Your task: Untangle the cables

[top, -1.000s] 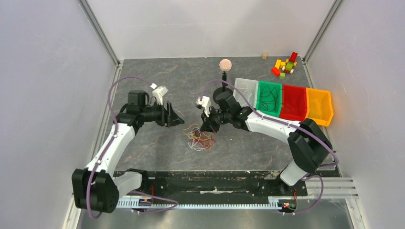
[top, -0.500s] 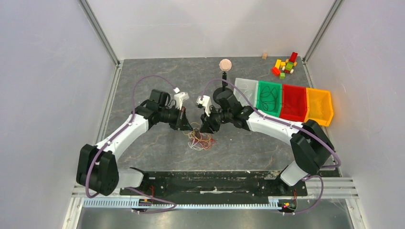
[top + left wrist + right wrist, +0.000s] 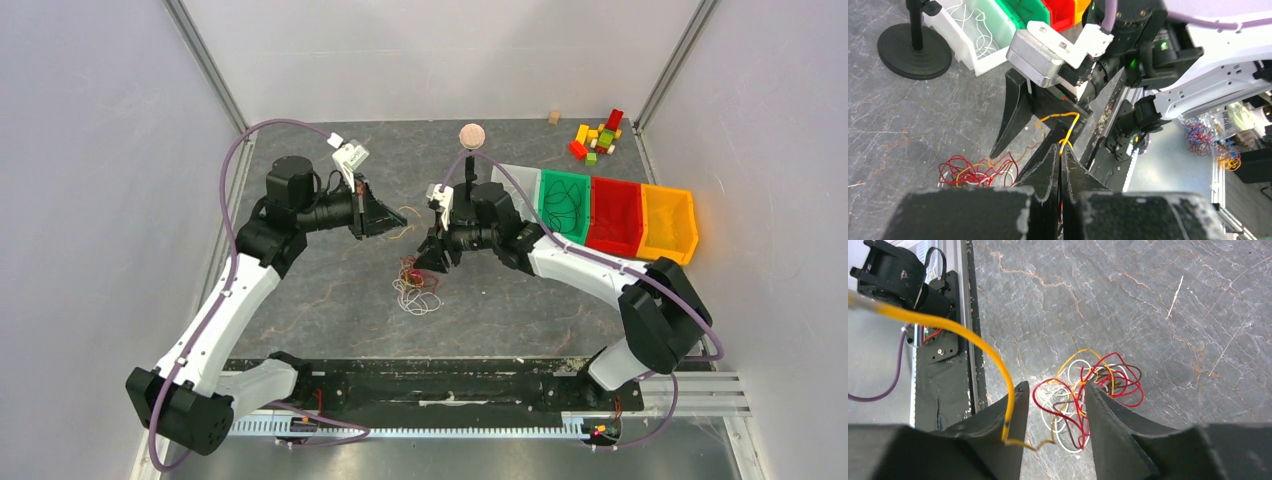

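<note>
The cables lie as a small tangle of red, white, orange and dark strands on the grey tabletop, also seen as loops in the left wrist view and the right wrist view. My left gripper is raised up and left of the tangle. It is shut on one orange strand that runs back toward the pile. My right gripper hovers well above the tangle with its jaws open. The orange strand drapes over its left finger.
Four bins stand at the right: white, green with a dark cable inside, red and orange. A black stand with a pink ball rises behind the right arm. Coloured blocks lie at the back right corner.
My left gripper reached the tangle, shut on an orange strand and drew back up and left with it. My right gripper opened and rose slightly; the pile looks smaller.
</note>
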You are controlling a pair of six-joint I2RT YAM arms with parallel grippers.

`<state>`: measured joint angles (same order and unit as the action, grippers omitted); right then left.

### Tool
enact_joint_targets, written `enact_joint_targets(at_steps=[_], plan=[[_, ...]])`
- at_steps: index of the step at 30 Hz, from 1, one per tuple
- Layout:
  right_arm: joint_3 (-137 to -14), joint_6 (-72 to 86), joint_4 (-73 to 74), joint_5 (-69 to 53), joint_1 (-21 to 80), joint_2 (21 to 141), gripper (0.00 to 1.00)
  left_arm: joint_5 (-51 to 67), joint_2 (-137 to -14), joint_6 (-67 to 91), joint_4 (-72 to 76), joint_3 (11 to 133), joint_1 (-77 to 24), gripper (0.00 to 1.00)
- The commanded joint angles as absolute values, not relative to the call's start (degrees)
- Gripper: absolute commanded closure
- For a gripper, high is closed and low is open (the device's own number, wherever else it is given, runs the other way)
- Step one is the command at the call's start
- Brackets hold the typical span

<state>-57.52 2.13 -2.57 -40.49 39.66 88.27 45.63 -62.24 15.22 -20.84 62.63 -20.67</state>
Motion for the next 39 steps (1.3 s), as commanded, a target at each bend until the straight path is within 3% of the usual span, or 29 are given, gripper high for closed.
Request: enact_joint_targets(at_steps=[1,4,10,13,14,21,23,24,25,32,39], plan=[[-53.73,10.16,-18.27,-39.68,39.81,86.90,0.59,47.33,-62.08,21.43,-17.25,65.24,-20.72,0.98],[-53.57,12.21,-20.70,-39.46,39.81,86.93,0.68,46.59,-61.73,22.05,-17.33,65.48,-19.50,0.98],[-50.86,11.91,-20.17,-39.62,39.64,85.63,0.65,48.38,-61.54,26.52,-12.16,66.34,-14.60,0.98],[-50.80,12.85,-20.60,-39.66,39.47,84.42,0.95,48.56,-61.69,27.40,-11.84,67.25,-12.71,0.98],[-50.95,13.14,-20.66,-39.21,39.31,83.98,0.99,48.41,-61.55,27.97,-11.42,67.16,-11.70,0.98],[-55.02,21.71,-20.27,-39.98,37.79,80.94,1.00,43.69,-62.32,25.94,-12.87,63.49,-5.10,0.96],[-55.95,26.93,-22.55,-39.91,37.79,80.60,1.00,44.80,-62.13,25.48,-11.02,59.62,-5.10,0.54],[-56.87,28.89,-22.60,-39.86,37.75,80.83,1.00,46.50,-61.57,25.25,-9.18,56.74,-5.10,0.40],[-57.77,30.73,-22.19,-39.90,37.79,81.26,1.00,47.49,-60.76,23.87,-7.93,53.82,-5.18,0.33],[-59.99,42.08,-24.58,-41.11,37.79,81.74,1.00,55.04,-48.94,9.89,4.76,36.51,-5.95,0.21],[-61.33,45.79,-26.52,-43.59,37.97,81.49,1.00,49.66,-53.21,5.72,12.37,35.09,-13.95,0.20]])
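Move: The right hand, half open, has the orange cable strand it will pinch almost at its pads, about 1 cm back and 1 cm left. The tangle on the table lies some 3 cm ahead, 1 cm left and 15 cm below that hand; the lamp stand's base is about 23 cm ahead and 10 cm right, the white bin about 23 cm ahead and 21 cm right. The left hand already pinches the same cable higher up; the strand at the right fingers lies roughly level with it, 4 cm right and 14 cm down. The right fingers shut on the hanging orange cable close to where they are, then lift it about 12 cm almost straight up while the fingertips swing upward and the wrist rolls, some 30 degrees in all. Meanwhile the left hand, still pinching the cable higher up, draws away leftward and forward with a small rise, then opens wide, lets go and drops about 12 cm while coming back towards its base, ending open beside the raised strands and drifting right. ##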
